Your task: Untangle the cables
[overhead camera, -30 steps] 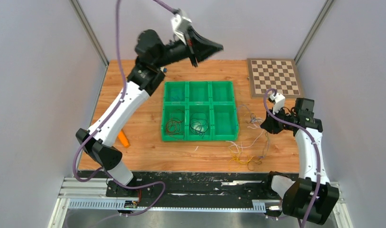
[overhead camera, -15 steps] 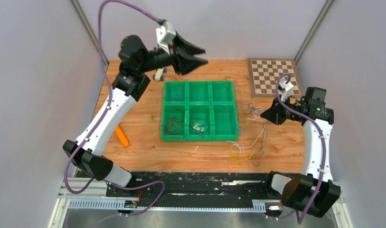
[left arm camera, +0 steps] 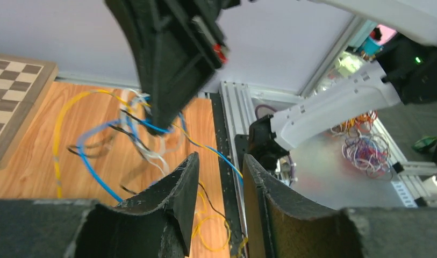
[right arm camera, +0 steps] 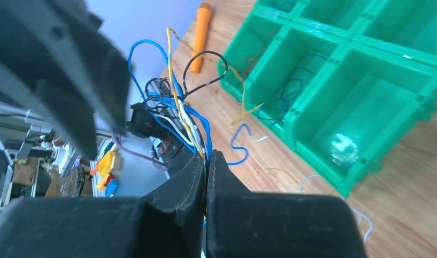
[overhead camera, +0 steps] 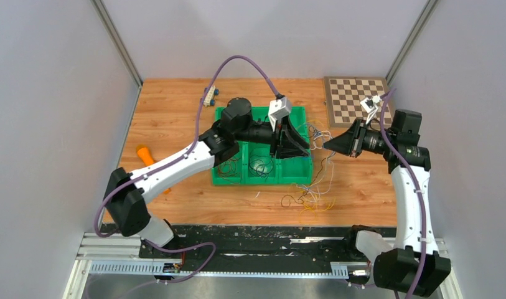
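Note:
My right gripper (overhead camera: pixel 327 144) is shut on a bunch of thin cables (right arm camera: pixel 185 115) in blue, yellow, white and black, which loop up out of its tips (right arm camera: pixel 208 156). It holds them above the table, just right of the green tray (overhead camera: pixel 307 167). More cables (overhead camera: pixel 312 200) trail down from it to a yellow and dark heap on the wood. My left gripper (overhead camera: pixel 298 147) reaches across the tray and stops close to the right one. Its jaws (left arm camera: pixel 219 161) are open, facing the held cables (left arm camera: pixel 146 126), with nothing gripped between them.
The tray has six compartments, with dark red wire (overhead camera: pixel 227 166) and black wire (overhead camera: pixel 261 166) in two front ones. A checkerboard (overhead camera: pixel 360 101) lies at the back right. An orange object (overhead camera: pixel 144 154) sits at the left and a small wheeled toy (overhead camera: pixel 208 96) at the back.
The left arm swung down from high at the back, across the tray towards the right gripper, and its jaws opened. The right gripper closed on the cables and lifted them.

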`<state>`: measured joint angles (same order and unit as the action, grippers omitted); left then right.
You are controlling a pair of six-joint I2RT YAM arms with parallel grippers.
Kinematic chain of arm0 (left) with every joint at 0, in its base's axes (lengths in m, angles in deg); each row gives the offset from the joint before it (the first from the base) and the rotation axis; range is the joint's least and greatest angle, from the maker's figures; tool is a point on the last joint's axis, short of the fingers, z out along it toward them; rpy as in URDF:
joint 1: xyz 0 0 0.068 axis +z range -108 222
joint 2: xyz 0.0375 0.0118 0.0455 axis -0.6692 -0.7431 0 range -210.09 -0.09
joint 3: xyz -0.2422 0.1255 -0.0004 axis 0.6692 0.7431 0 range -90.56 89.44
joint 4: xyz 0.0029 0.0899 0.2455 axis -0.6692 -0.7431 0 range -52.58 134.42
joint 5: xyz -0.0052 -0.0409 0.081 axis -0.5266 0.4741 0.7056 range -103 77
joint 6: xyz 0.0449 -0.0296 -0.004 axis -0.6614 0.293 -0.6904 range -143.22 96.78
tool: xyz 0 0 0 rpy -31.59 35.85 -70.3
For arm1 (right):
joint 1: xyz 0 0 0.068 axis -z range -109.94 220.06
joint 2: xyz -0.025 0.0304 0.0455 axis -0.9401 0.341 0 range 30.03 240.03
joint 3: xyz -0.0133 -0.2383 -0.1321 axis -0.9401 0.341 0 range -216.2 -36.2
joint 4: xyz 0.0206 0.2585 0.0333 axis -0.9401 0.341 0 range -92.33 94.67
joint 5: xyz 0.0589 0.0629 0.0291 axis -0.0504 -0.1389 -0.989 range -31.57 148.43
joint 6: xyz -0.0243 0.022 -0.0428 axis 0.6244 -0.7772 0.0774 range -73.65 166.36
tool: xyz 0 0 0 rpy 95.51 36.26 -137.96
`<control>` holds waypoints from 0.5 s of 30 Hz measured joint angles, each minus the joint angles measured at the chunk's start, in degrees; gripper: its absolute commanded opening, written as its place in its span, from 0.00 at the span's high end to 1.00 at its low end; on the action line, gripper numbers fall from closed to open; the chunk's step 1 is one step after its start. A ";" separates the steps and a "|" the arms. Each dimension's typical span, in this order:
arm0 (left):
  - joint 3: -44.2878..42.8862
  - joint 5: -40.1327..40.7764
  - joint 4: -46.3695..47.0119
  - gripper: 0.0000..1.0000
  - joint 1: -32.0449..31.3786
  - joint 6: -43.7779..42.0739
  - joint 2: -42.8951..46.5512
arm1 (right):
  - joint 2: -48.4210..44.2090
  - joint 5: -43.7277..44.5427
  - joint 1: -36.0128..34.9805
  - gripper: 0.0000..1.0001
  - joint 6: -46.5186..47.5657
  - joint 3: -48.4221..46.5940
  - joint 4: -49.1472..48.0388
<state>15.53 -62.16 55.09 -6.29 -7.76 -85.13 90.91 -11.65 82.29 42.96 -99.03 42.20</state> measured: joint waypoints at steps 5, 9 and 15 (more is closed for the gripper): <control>-3.39 2.27 6.93 0.33 -0.28 8.48 -8.20 | -5.31 -0.04 -3.23 0.96 -4.63 1.51 -2.45; -4.59 4.37 7.96 0.33 -0.26 13.31 -12.04 | -8.50 0.70 -3.54 0.96 -5.75 1.64 -3.45; -4.59 4.11 14.95 0.26 -0.22 19.58 -12.52 | -11.37 4.39 -5.38 0.96 -5.64 1.97 -3.89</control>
<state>10.94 -58.05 70.04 -6.51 11.82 -97.65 79.55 -7.26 76.92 37.32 -97.06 38.31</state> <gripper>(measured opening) 0.735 0.036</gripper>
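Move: The right hand already grips the cables. Their tangled bundle, the left hand's goal, juts some 2 cm ahead and 3 cm left of the right hand point, about level. From the open left hand it lies roughly 6 cm ahead, 6 cm to the right and 2 cm lower. The tray's near right compartment is about 9 cm ahead of the left hand and 1 cm to its left, cable tails about 2 cm back and 3 cm to its right, both some 33 cm below. Rightward and forward, about 5 and 4 cm, the left hand slips towards the cable bundle, dipping some 3 cm and coming back up about 2, while it rolls about 15 degrees with its forward side going down and spreads its half-open fingers wider around the cables. The right hand keeps its pinch and carries the bundle back about 4 cm, also up and left, towards the left hand. ##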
